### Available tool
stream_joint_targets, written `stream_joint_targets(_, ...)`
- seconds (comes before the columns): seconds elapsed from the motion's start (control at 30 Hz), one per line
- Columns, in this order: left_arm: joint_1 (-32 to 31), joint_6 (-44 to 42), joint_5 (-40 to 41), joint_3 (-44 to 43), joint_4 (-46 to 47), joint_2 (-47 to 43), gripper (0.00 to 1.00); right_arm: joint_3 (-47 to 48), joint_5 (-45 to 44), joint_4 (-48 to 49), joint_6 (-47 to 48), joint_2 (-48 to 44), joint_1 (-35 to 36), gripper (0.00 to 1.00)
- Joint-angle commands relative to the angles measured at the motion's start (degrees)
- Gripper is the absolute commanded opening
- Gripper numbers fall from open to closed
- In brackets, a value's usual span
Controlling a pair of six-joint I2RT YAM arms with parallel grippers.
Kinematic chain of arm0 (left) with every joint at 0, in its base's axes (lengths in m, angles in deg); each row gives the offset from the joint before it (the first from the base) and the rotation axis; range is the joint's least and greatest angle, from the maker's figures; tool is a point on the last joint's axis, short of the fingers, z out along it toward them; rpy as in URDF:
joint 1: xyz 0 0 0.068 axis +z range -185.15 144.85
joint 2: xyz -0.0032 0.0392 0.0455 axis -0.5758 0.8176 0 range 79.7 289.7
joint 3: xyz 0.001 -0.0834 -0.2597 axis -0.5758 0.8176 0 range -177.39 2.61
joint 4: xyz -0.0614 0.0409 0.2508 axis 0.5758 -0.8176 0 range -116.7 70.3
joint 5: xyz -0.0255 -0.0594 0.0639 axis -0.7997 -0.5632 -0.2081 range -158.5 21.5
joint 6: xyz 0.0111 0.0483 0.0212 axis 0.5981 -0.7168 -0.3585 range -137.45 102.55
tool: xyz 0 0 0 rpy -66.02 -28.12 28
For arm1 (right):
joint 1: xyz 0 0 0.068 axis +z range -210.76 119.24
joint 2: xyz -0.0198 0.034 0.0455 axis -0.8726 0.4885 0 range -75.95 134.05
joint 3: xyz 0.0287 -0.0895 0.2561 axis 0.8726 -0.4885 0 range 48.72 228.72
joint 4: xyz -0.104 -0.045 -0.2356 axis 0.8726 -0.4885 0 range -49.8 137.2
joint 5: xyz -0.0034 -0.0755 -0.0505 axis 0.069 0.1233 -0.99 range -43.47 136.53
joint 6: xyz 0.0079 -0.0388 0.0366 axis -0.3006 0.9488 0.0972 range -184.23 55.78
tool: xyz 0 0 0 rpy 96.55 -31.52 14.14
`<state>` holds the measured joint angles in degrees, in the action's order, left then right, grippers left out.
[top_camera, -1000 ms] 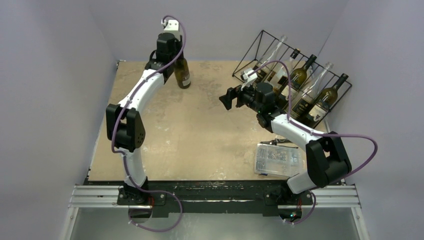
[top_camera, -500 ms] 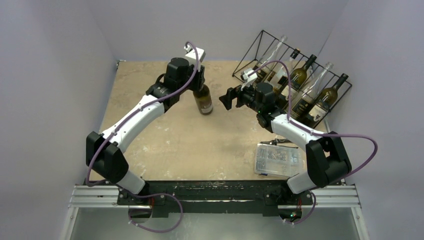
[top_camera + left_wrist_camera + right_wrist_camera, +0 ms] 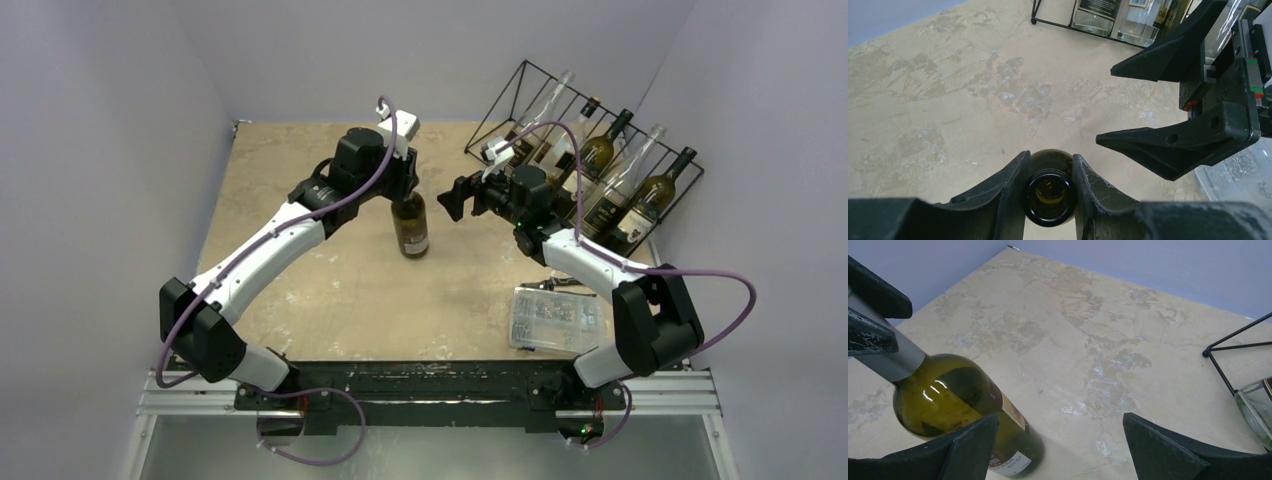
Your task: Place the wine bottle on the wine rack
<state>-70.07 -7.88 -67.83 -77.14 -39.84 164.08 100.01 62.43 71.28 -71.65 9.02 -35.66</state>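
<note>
The wine bottle, dark green glass with a pale label, stands about upright near the table's middle. My left gripper is shut on its neck; in the left wrist view both fingers press the sides of the open mouth. My right gripper hangs open just right of the bottle, not touching it. In the right wrist view the bottle lies beside the right gripper's left finger. The black wire wine rack sits at the back right. Whether the bottle's base touches the table is unclear.
The rack holds several bottles, clear and green, necks pointing up and back. A small clear plastic parts box lies near the right arm's base. Lilac walls close in the table on three sides.
My left arm has carried the bottle from the far back left toward the middle, close to the right gripper. The right arm has stayed still and open.
</note>
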Motion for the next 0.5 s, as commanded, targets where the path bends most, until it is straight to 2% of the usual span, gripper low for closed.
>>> stream_joint_targets(0.0, -0.3, 3.1, 0.4, 0.9, 0.3, -3.2, 0.33, -0.2, 1.0, 2.2, 0.7, -2.4, 0.0, 0.99)
stream_joint_targets(0.07, -0.3, 3.9, 0.8, 1.0, -0.5, -3.7, 0.41, -0.2, 1.3, 2.1, 0.6, -2.7, 0.0, 0.99)
stream_joint_targets(0.23, -0.3, 6.1, 0.9, 1.5, -2.0, -5.9, 0.73, -0.4, 1.9, 2.6, 0.4, -2.6, 0.0, 0.99)
stream_joint_targets(0.3, -0.3, 5.9, 0.7, 1.9, -2.0, -6.9, 0.83, -0.3, 1.9, 2.6, 0.5, -2.4, 0.0, 0.99)
stream_joint_targets(0.47, -0.3, 5.3, 1.3, 2.1, -3.9, -9.9, 0.88, -0.7, 1.4, 2.9, 0.6, -2.5, 0.0, 0.99)
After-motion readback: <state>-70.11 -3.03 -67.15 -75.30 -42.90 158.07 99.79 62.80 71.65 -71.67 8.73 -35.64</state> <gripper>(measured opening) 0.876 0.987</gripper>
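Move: The left hand holds the wine bottle by the neck, its middle about 11 cm straight below. The right gripper's open fingers are some 9 cm to the right, level fore and aft, and 6 cm lower. The wine rack's middle is about 20 cm ahead and 37 cm to the right. For the right hand, the bottle is about 9 cm left, neither ahead nor back, its middle 6 cm below. The left fingers open wide, releasing the bottle's neck, as the hand eases back about 2.5 cm, rising and drifting left. ##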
